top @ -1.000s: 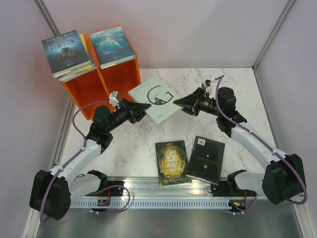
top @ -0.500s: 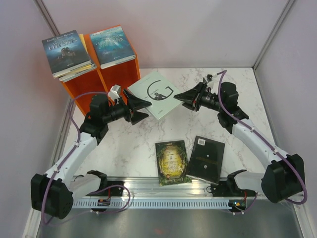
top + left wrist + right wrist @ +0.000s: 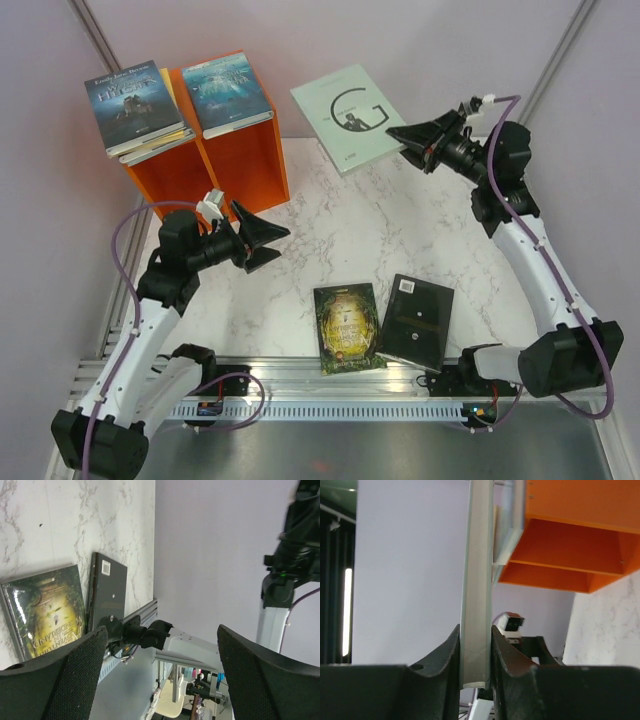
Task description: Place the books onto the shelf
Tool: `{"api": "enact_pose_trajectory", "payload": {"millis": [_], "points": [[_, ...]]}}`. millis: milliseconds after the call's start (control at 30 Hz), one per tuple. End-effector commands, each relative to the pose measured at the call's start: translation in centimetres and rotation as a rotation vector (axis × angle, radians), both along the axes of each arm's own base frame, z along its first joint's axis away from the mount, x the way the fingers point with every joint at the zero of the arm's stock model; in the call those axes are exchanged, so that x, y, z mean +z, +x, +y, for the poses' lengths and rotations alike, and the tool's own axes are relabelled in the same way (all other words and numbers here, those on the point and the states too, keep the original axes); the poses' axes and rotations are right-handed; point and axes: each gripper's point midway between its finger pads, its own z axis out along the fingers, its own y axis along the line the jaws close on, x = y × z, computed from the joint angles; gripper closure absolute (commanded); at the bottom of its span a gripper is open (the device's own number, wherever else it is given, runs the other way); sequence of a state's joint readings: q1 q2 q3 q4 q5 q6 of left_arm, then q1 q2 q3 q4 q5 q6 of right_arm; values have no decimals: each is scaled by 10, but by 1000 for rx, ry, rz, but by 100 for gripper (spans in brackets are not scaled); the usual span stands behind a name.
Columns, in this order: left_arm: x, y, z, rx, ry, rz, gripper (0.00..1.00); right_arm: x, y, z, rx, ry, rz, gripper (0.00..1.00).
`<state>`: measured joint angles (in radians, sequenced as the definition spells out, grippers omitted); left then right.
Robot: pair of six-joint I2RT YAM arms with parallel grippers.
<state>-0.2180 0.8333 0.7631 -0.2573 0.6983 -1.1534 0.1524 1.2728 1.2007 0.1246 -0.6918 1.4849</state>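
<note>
My right gripper [image 3: 405, 140] is shut on the right edge of a pale grey book [image 3: 347, 117] with a big G, holding it up in the air right of the orange shelf [image 3: 250, 160]. In the right wrist view the book's edge [image 3: 477, 580] stands clamped in the right gripper [image 3: 476, 665], and the shelf [image 3: 570, 540] lies beyond it. My left gripper [image 3: 268, 245] hangs open and empty in front of the shelf. Two books lie on the table near the front edge, one green-gold [image 3: 348, 327] and one black [image 3: 415, 320]. The left wrist view frames these two books.
A dark blue book [image 3: 132, 100] on a small stack and a teal book [image 3: 228, 92] rest on top of the shelf. Purple walls close in the back and both sides. A metal rail [image 3: 330, 400] runs along the near edge by the arm bases.
The left gripper opened, let go of the pale grey book and drew back to the left. The right gripper carried the book up and toward the back.
</note>
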Motion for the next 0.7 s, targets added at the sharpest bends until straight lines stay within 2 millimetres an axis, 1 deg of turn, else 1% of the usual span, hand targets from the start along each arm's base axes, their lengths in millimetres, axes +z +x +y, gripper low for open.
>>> {"api": "enact_pose_trajectory", "payload": {"millis": [0,33,67,100,133,167,200,233,267,300,333,367,400,433,500,533,567,600,633,667], "points": [[-23,-15,5,-5,31,33,9,99,-6,1,11,103,-262,100],[-25,-18,5,-3,23,42,9,106,-2,1,10,119,-268,100],[-32,-21,6,0,22,56,9,116,8,5,2,130,-282,100],[-34,-23,6,3,20,61,9,122,12,9,3,136,-291,100],[-36,-28,7,4,18,65,9,133,19,20,13,136,-310,100],[-38,-30,8,7,18,69,9,137,25,25,-1,137,-314,100],[-38,-32,9,10,18,68,10,141,31,33,-3,137,-314,100],[-37,-34,10,11,18,59,10,131,42,52,17,130,-275,100],[-40,-36,10,15,21,74,10,150,43,55,-10,140,-321,100],[-41,-38,11,18,22,74,10,151,48,64,-10,140,-316,100],[-38,-40,12,21,20,63,10,152,55,80,2,139,-307,100],[-37,-41,13,25,20,61,11,153,60,88,-6,131,-313,100],[-38,-43,14,28,24,69,11,154,68,93,-35,129,-310,100],[-36,-45,14,31,24,62,11,154,75,108,-31,125,-300,100],[-33,-48,16,38,24,51,11,154,84,120,-46,115,-301,100],[-33,-51,17,42,27,55,11,140,98,134,-67,103,-269,100],[-32,-54,18,42,27,50,11,153,97,134,-81,119,-296,100],[-32,-55,19,47,29,51,11,153,101,138,-93,123,-294,100],[-32,-58,19,48,33,54,11,142,112,148,-108,120,-274,100],[-33,-60,20,50,36,56,11,148,111,150,-113,135,-284,100]]}}
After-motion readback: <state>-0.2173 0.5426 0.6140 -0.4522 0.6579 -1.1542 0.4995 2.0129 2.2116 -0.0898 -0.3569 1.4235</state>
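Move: Beyond the right hand, which holds the mint book by its edge, the teal book on the shelf's right half lies about 19 cm ahead, 30 cm to the left and roughly 6 cm lower. The Wuthering Heights stack is on the shelf's left half, some 17 cm farther left than the teal book and about 3 cm nearer the robot. From the empty left hand the teal book lies about 32 cm ahead, 10 cm left and 8 cm higher. Swinging left and forward, about 17 cm and 12 cm, the right hand carries the still-pinched mint book towards the teal book. It first climbs some 9 cm, then starts sinking by about 3 cm, its fingertips tipping up a little and partly back. The left hand, empty and still open, draws back about 5 cm from the shelf and drops a few. ##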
